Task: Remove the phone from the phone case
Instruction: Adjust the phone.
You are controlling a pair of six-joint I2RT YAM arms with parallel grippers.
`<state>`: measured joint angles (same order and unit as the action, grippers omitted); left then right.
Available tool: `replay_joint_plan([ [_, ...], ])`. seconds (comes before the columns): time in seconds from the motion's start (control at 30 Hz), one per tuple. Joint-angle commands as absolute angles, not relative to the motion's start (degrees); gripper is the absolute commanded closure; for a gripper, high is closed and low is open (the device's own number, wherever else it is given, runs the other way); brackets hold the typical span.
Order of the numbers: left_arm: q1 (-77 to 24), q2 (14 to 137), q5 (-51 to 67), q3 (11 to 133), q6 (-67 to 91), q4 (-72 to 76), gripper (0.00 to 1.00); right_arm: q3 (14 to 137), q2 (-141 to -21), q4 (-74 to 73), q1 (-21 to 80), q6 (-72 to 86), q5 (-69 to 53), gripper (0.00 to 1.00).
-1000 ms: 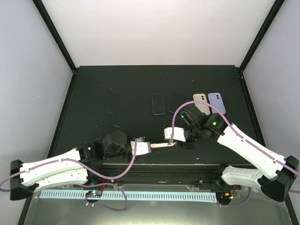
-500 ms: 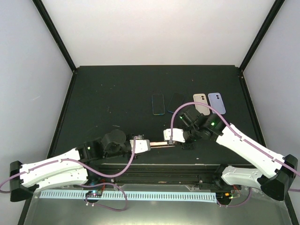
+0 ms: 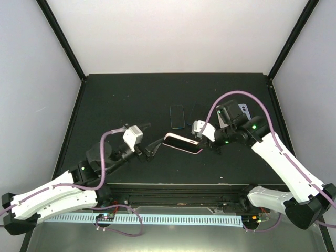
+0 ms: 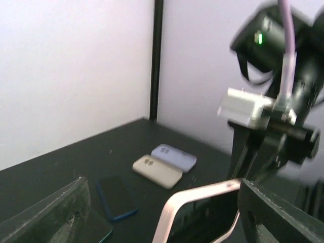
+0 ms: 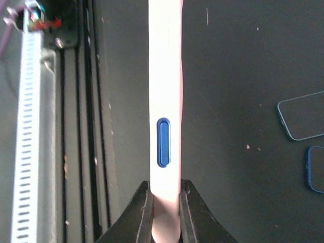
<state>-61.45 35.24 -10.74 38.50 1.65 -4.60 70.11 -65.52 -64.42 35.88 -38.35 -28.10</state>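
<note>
The pink phone case (image 3: 182, 143) with the dark phone in it hangs above the table's middle, screen up. My right gripper (image 3: 203, 139) is shut on its right end. In the right wrist view the case (image 5: 165, 91) runs edge-on away from the shut gripper (image 5: 165, 205), a blue side button (image 5: 163, 142) showing. My left gripper (image 3: 153, 149) stands open at the case's left end. In the left wrist view the pink rim (image 4: 200, 195) lies between the spread fingers (image 4: 61, 212), close to the right one; I cannot tell if it touches.
At the back lie a teal-rimmed phone (image 3: 177, 116), a dark blue one (image 3: 198, 111) and a lilac case (image 3: 245, 109); a beige case (image 4: 157, 170) lies beside the lilac one (image 4: 173, 156). The black rail (image 3: 178, 189) runs along the table's near edge.
The left gripper has opened and let go of the case. The right gripper has shut on it, and the case has come up and away from the near edge. Both arms swung toward the table's middle.
</note>
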Motion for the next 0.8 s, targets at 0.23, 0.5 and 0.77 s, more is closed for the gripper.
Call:
replay_joint_plan([
  [0.23,-59.88,39.42,-3.01,26.67,21.22,27.82,0.23,66.63,-61.58,-54.30,26.24,-23.64,-61.03,0.99],
  [0.5,-59.58,43.14,3.62,22.37,24.67,42.40,0.54,62.13,-61.01,-48.99,23.18,-19.40,-68.59,0.99],
  [0.77,-58.40,48.77,8.65,24.44,27.68,48.16,0.67,58.41,-59.24,-45.45,22.85,-17.80,-69.62,0.99],
])
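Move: My right hand already grips the pink-cased phone by its right end. The phone's middle lies about 5 cm to that hand's left and 3 cm above it, and some 7 cm right of my open left hand, 1 cm back and 6 cm below. On the table, roughly 32 cm below my left hand, one bare phone lies 25 cm ahead and 6 cm right, and another 26 cm ahead and 15 cm right. Keeping my grip, I lift my right hand about 5 cm, drawing it slightly back and swinging its fingers upward to tilt the cased phone up. My left hand bobs up briefly, dips with a shift to the right, then rises a little again, ending some 4.5 cm rightward at the phone's left part. Its fingers tip up about 30 degrees and close from wide to about a third open, straddling the near long edge, with no pinch yet. ##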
